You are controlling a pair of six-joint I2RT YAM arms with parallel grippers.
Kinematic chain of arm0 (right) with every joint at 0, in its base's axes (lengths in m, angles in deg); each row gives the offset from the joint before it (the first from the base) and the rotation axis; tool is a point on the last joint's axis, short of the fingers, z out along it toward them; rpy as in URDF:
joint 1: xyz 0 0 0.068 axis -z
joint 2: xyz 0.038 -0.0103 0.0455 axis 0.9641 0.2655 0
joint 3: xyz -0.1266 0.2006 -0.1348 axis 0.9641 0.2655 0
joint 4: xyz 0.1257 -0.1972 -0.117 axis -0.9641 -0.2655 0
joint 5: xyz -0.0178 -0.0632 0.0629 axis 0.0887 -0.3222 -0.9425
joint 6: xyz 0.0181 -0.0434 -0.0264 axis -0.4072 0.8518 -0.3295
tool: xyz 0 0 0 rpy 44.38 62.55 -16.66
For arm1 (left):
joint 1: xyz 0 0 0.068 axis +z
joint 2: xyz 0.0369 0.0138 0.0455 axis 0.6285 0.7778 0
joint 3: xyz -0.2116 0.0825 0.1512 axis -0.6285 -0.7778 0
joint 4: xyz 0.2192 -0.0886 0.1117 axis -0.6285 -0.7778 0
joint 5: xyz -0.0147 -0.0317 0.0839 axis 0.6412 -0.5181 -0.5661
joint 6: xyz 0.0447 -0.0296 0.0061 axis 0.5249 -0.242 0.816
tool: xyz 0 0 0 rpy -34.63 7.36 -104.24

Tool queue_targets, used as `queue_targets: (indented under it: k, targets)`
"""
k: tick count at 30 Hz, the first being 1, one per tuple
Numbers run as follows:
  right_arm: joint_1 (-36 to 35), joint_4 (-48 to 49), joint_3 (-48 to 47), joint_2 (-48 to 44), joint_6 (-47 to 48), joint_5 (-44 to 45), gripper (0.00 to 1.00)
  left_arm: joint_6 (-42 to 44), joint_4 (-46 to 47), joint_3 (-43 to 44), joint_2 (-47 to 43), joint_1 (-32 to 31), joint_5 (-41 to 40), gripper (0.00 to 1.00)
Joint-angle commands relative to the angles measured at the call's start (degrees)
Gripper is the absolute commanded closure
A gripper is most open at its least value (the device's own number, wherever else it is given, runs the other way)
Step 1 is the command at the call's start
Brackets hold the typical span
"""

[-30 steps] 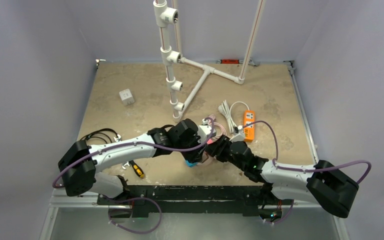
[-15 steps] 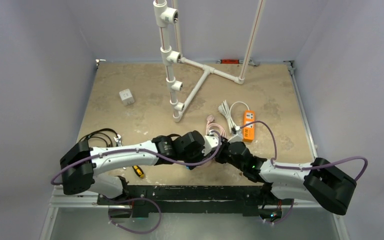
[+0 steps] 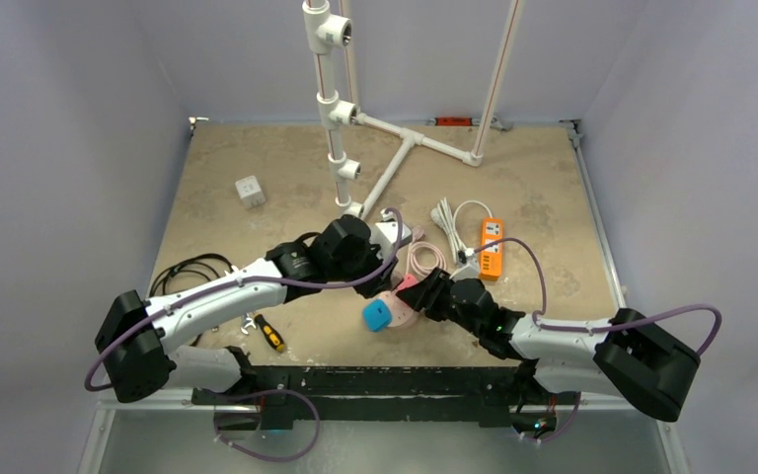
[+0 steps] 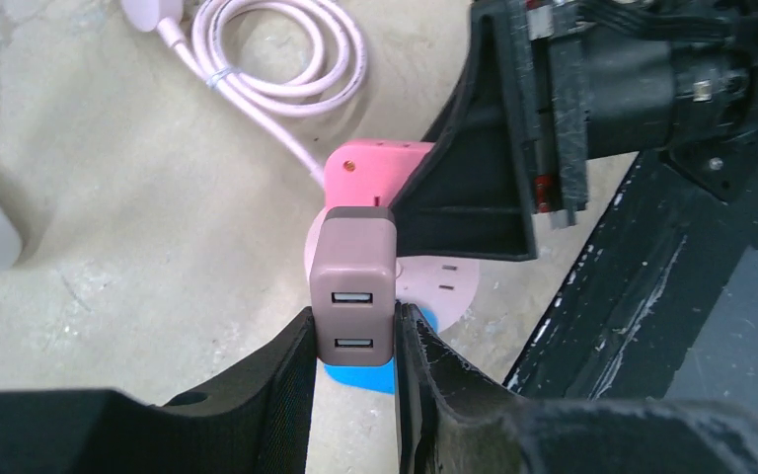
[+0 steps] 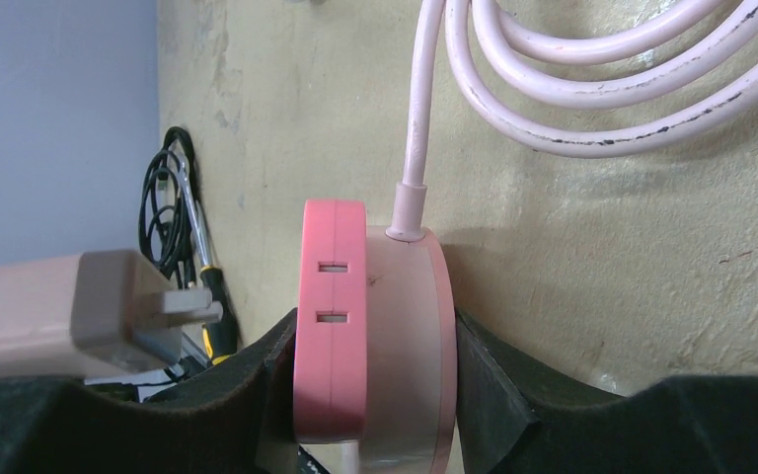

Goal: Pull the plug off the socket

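Observation:
My left gripper (image 4: 353, 331) is shut on a taupe plug (image 4: 353, 281) with two USB ports, its sides squeezed between both fingers. In the right wrist view the plug (image 5: 79, 314) shows bare metal prongs, a short gap away from the socket. The round pink socket (image 5: 370, 336) lies flat, face up, and my right gripper (image 5: 373, 355) is shut on it and the pink block on top of it. Seen from above, the left gripper (image 3: 395, 237) hangs beyond the socket (image 3: 403, 298), and the right gripper (image 3: 419, 294) is at the socket. A blue block (image 3: 377, 315) sits against the socket.
The socket's pink cable (image 3: 422, 259) lies coiled behind it. An orange power strip (image 3: 492, 247) with a white cord (image 3: 446, 215) is to the right. A white pipe frame (image 3: 341, 148) stands at the back, with a white cube (image 3: 249, 190) far left. Black cables (image 3: 192, 269) and a screwdriver (image 3: 270, 336) lie near left.
My left arm has swung up and away toward the back with the plug, which has left the socket. The blue block has come into full view. My right gripper kept holding the socket.

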Motion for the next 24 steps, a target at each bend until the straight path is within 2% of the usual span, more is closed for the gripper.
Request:
queue_targets:
  k: [1,7,10,13,19,24]
  targets:
    - [-0.25,-7.8,0.85,0.85,3.99,0.93,1.0,1.21,1.96,1.75,-0.61,-0.34,4.16,1.0]
    - [-0.26,-6.9,1.16,0.39,3.9,0.25,1.0,2.73,2.66,0.44,-5.98,1.24,6.35,1.0]
    - [-0.26,-7.19,1.24,-0.47,4.03,0.34,1.0,2.17,2.26,-0.88,-9.81,3.92,4.67,1.0]
    - [-0.26,-8.16,0.96,-1.34,4.52,0.91,1.0,1.55,0.94,-3.22,-13.27,9.8,3.47,1.0]
    - [-0.18,-10.09,0.85,-3.66,5.22,1.96,1.0,0.36,0.16,-9.11,-23.23,21.34,5.97,1.0]
    - [-0.18,-10.94,0.9,-4.97,5.73,2.38,1.0,-1.57,-1.07,-9.92,-23.0,27.53,-0.49,1.0]
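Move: The pulled plug is already out, pinched in the left hand. The socket lies about 3 cm to that hand's right, level fore-and-aft and some 9 cm below. The white pipe foot stands about 17 cm ahead and 7 cm left, and the screwdriver about 24 cm left and 4 cm back, both some 14 cm down. From the right hand, which grips the socket, its middle is about 2 cm back, 3 cm left, 1 cm down. Still pinching the plug, the left hand carries it away from the socket: after hanging nearly in place it lifts about 5 cm, then swings quickly left some 12 cm and a little forward over open table, passing on the robot's side of the pipe foot while turning roughly 20 degrees counter-clockwise. The right hand keeps its grip on the socket and barely shifts. ##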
